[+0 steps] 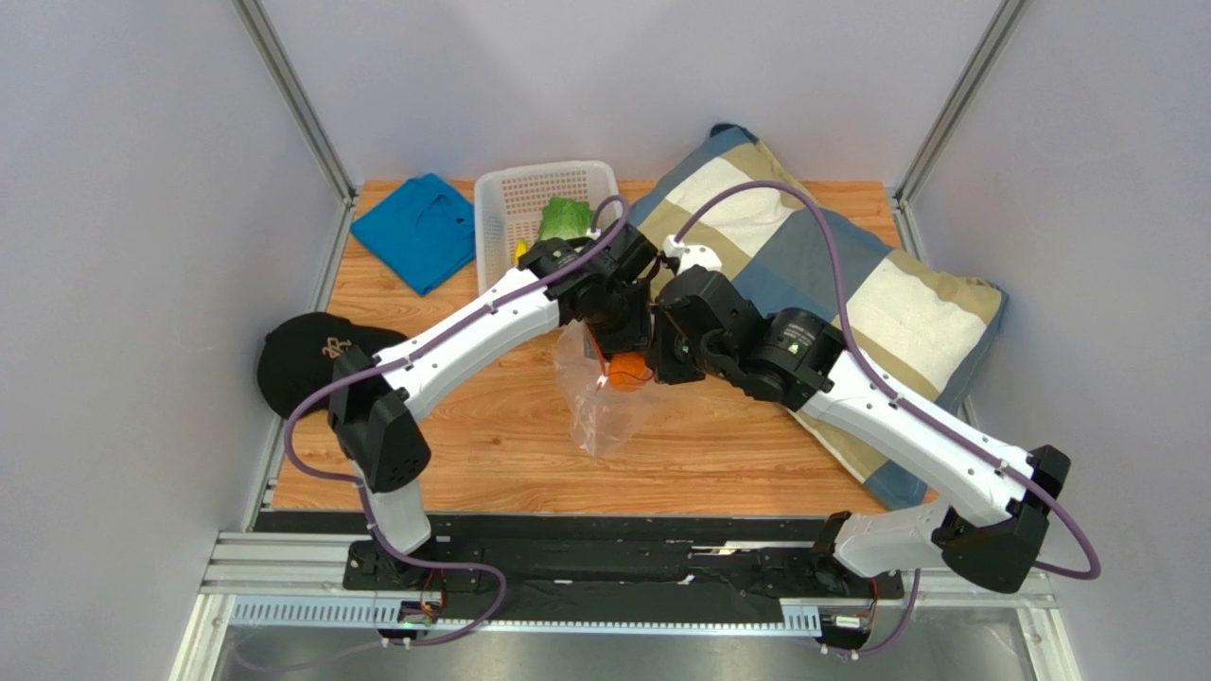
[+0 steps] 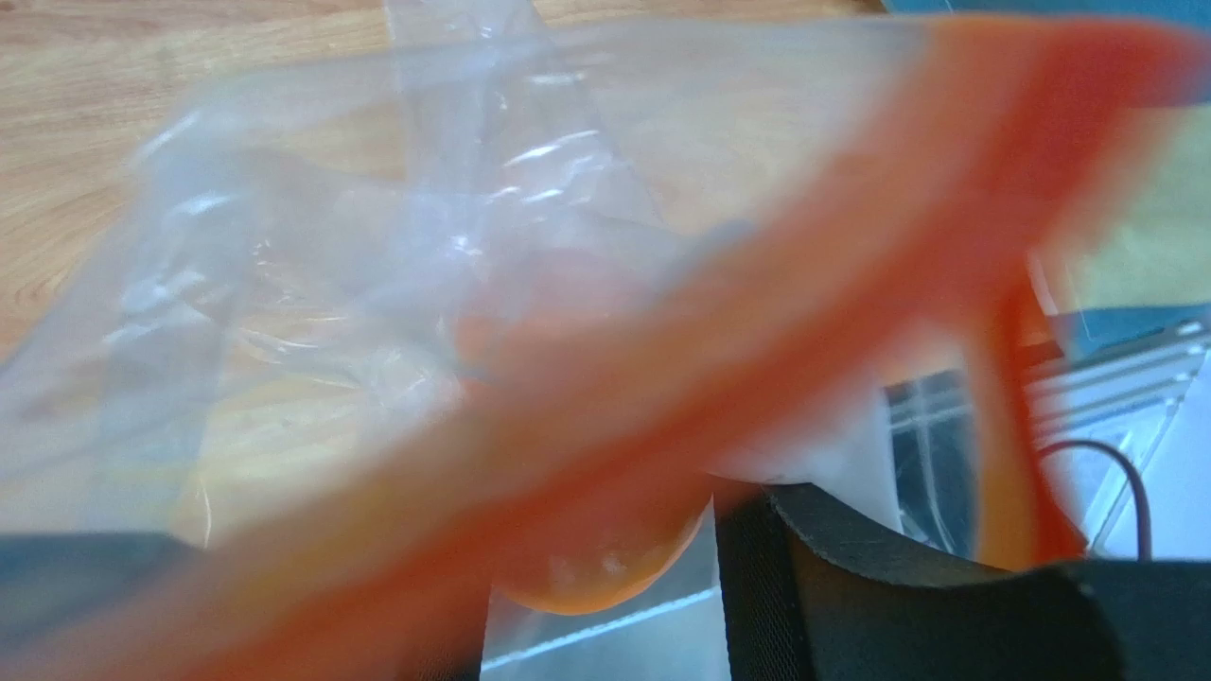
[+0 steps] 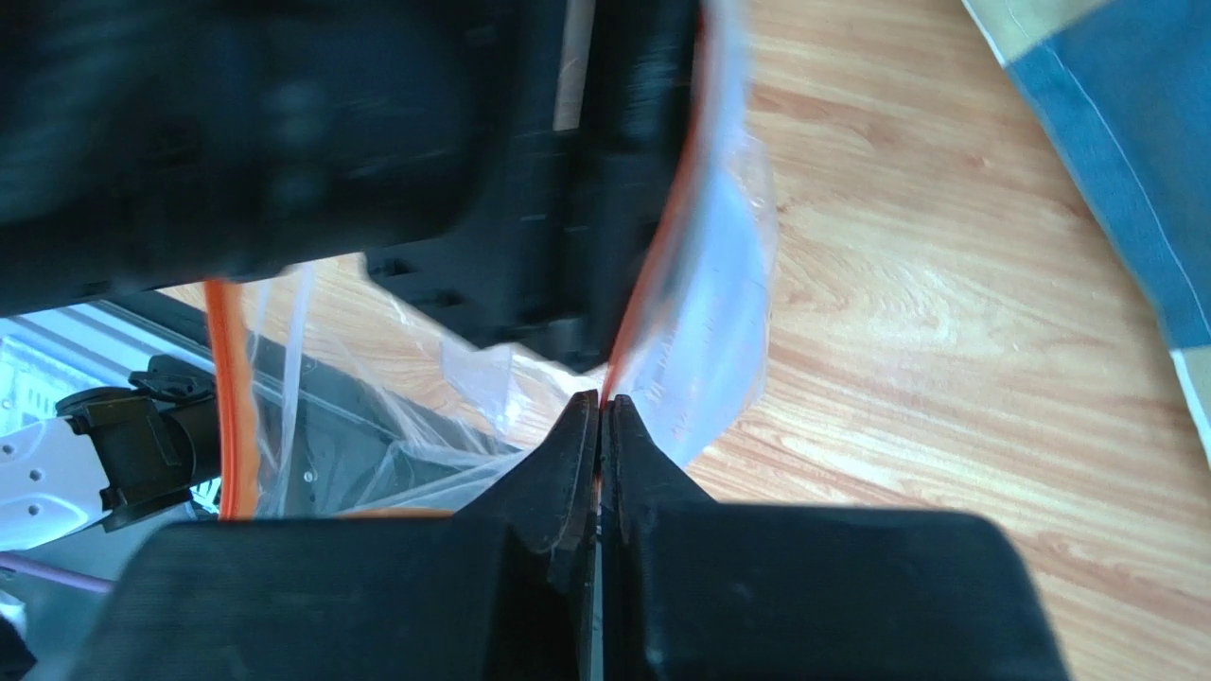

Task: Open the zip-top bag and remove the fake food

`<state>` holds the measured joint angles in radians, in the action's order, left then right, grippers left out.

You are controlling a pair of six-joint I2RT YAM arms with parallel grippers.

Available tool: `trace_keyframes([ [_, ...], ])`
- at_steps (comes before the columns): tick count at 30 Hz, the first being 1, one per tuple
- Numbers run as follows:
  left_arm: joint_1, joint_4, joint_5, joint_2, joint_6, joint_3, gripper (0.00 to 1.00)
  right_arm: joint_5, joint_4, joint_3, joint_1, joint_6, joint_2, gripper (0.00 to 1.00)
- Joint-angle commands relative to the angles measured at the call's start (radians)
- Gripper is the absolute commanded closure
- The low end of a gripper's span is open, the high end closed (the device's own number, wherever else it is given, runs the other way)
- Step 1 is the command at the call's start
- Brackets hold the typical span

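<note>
The clear zip-top bag point(image 1: 604, 414) hangs above mid-table, its mouth lifted between my two grippers. My right gripper point(image 1: 658, 341) point(image 3: 601, 412) is shut on the bag's orange-red zip strip point(image 3: 647, 270). My left gripper point(image 1: 621, 335) point(image 2: 583, 568) reaches into the mouth. Its jaws stand partly apart around the round orange point(image 1: 626, 373) point(image 2: 597, 575), and both fingers grip it. The blurred zip strip point(image 2: 853, 270) crosses that view. The green lettuce point(image 1: 566, 220) and a bit of yellow banana point(image 1: 522, 253) lie in the basket. The purple fruit is out of view.
A white perforated basket point(image 1: 498, 192) stands at the back. A blue cloth point(image 1: 415, 227) lies at the back left and a black cap point(image 1: 303, 355) at the left edge. A checked pillow point(image 1: 881, 284) covers the right side, close behind the right arm.
</note>
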<state>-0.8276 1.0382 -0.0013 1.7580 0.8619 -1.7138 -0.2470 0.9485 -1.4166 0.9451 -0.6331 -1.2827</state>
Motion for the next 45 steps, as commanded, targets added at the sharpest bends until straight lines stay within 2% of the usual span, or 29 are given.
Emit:
trace_keyframes([
  [1, 0.007, 0.115, -0.089, 0.061, 0.078, -0.147, 1.00, -0.025, 0.009, -0.091, 0.044, 0.056, -0.056, 1.00],
  [5, 0.010, 0.195, -0.150, 0.090, 0.111, -0.245, 1.00, -0.060, 0.021, -0.111, 0.070, 0.067, -0.095, 1.00],
  [7, 0.010, 0.233, -0.146, 0.092, 0.129, -0.293, 1.00, -0.113, 0.050, -0.114, 0.075, 0.058, -0.112, 1.00],
  [8, 0.018, 0.238, -0.093, 0.086, 0.146, -0.297, 1.00, -0.135, 0.062, -0.110, 0.075, 0.053, -0.112, 1.00],
  [11, 0.042, 0.134, 0.104, 0.020, 0.149, -0.201, 1.00, -0.210, 0.091, -0.073, 0.073, 0.030, -0.078, 1.00],
  [12, 0.047, 0.014, 0.147, -0.035, 0.132, -0.108, 1.00, -0.219, 0.087, -0.059, 0.070, 0.023, -0.063, 1.00],
  [13, 0.047, -0.039, 0.199, -0.061, 0.112, -0.065, 1.00, -0.213, 0.076, -0.038, 0.064, 0.012, -0.041, 1.00],
  [15, 0.047, -0.159, 0.253, -0.119, 0.025, 0.041, 1.00, -0.181, 0.035, 0.017, 0.029, -0.014, 0.023, 1.00],
  [18, 0.035, -0.256, 0.279, -0.193, -0.087, 0.171, 1.00, -0.134, 0.013, 0.036, -0.018, -0.033, 0.075, 1.00],
  [23, -0.021, -0.360, 0.228, -0.293, -0.221, 0.307, 1.00, -0.041, 0.000, -0.007, -0.065, -0.016, 0.066, 1.00],
  [27, -0.044, -0.391, 0.213, -0.327, -0.259, 0.338, 1.00, -0.025, 0.001, -0.061, -0.068, 0.009, 0.017, 1.00],
  [31, -0.125, -0.408, 0.103, -0.354, -0.388, 0.322, 1.00, 0.029, 0.012, -0.137, -0.088, 0.033, -0.041, 1.00],
  [34, -0.127, -0.408, 0.046, -0.370, -0.379, 0.326, 1.00, 0.055, 0.013, -0.191, -0.088, 0.065, -0.073, 1.00],
  [37, -0.125, -0.318, -0.050, -0.341, -0.330, 0.240, 1.00, 0.069, 0.027, -0.203, -0.088, 0.110, -0.081, 1.00],
  [38, -0.123, -0.181, -0.084, -0.287, -0.248, 0.129, 1.00, 0.063, 0.036, -0.203, -0.086, 0.134, -0.073, 1.00],
  [40, -0.111, -0.030, -0.132, -0.220, -0.183, -0.001, 1.00, 0.023, 0.044, -0.203, -0.088, 0.156, -0.064, 1.00],
  [41, -0.111, 0.126, -0.161, -0.147, -0.106, -0.133, 1.00, 0.015, 0.050, -0.209, -0.088, 0.183, -0.055, 1.00],
  [42, -0.110, 0.190, -0.186, -0.114, -0.066, -0.189, 1.00, 0.014, 0.052, -0.214, -0.088, 0.194, -0.053, 1.00],
  [44, -0.076, 0.291, -0.148, -0.037, 0.021, -0.298, 1.00, 0.015, 0.059, -0.234, -0.080, 0.225, -0.058, 1.00],
  [45, -0.064, 0.298, -0.082, -0.019, 0.041, -0.311, 1.00, 0.014, 0.062, -0.257, -0.075, 0.234, -0.061, 1.00],
])
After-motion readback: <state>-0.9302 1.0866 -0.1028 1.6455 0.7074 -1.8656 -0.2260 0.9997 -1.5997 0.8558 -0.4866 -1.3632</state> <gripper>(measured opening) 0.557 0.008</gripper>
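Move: The left hand already grips the orange, with bag film around it. The white basket that it is bound for has its middle some 25 cm ahead, 12 cm to the left and 14 cm below; in it the lettuce lies about 26 cm ahead and 10 cm left of the hand, the bananas roughly 20 cm ahead and 13 cm left. For the right hand, still pinching the bag's rim, the orange is about 5 cm to the left, level fore and aft, and 2 cm lower. Keeping its grip on the orange, the left hand works it against the bag: a short nudge forward and up, a pull back of about 8 cm with the wrist swinging clockwise, then forward and up again, ending about 9 cm higher with the fingers tipped somewhat forward. The right hand keeps the rim pinched, sways left, right and partly back left, and rises about 3 cm while edging forward. ##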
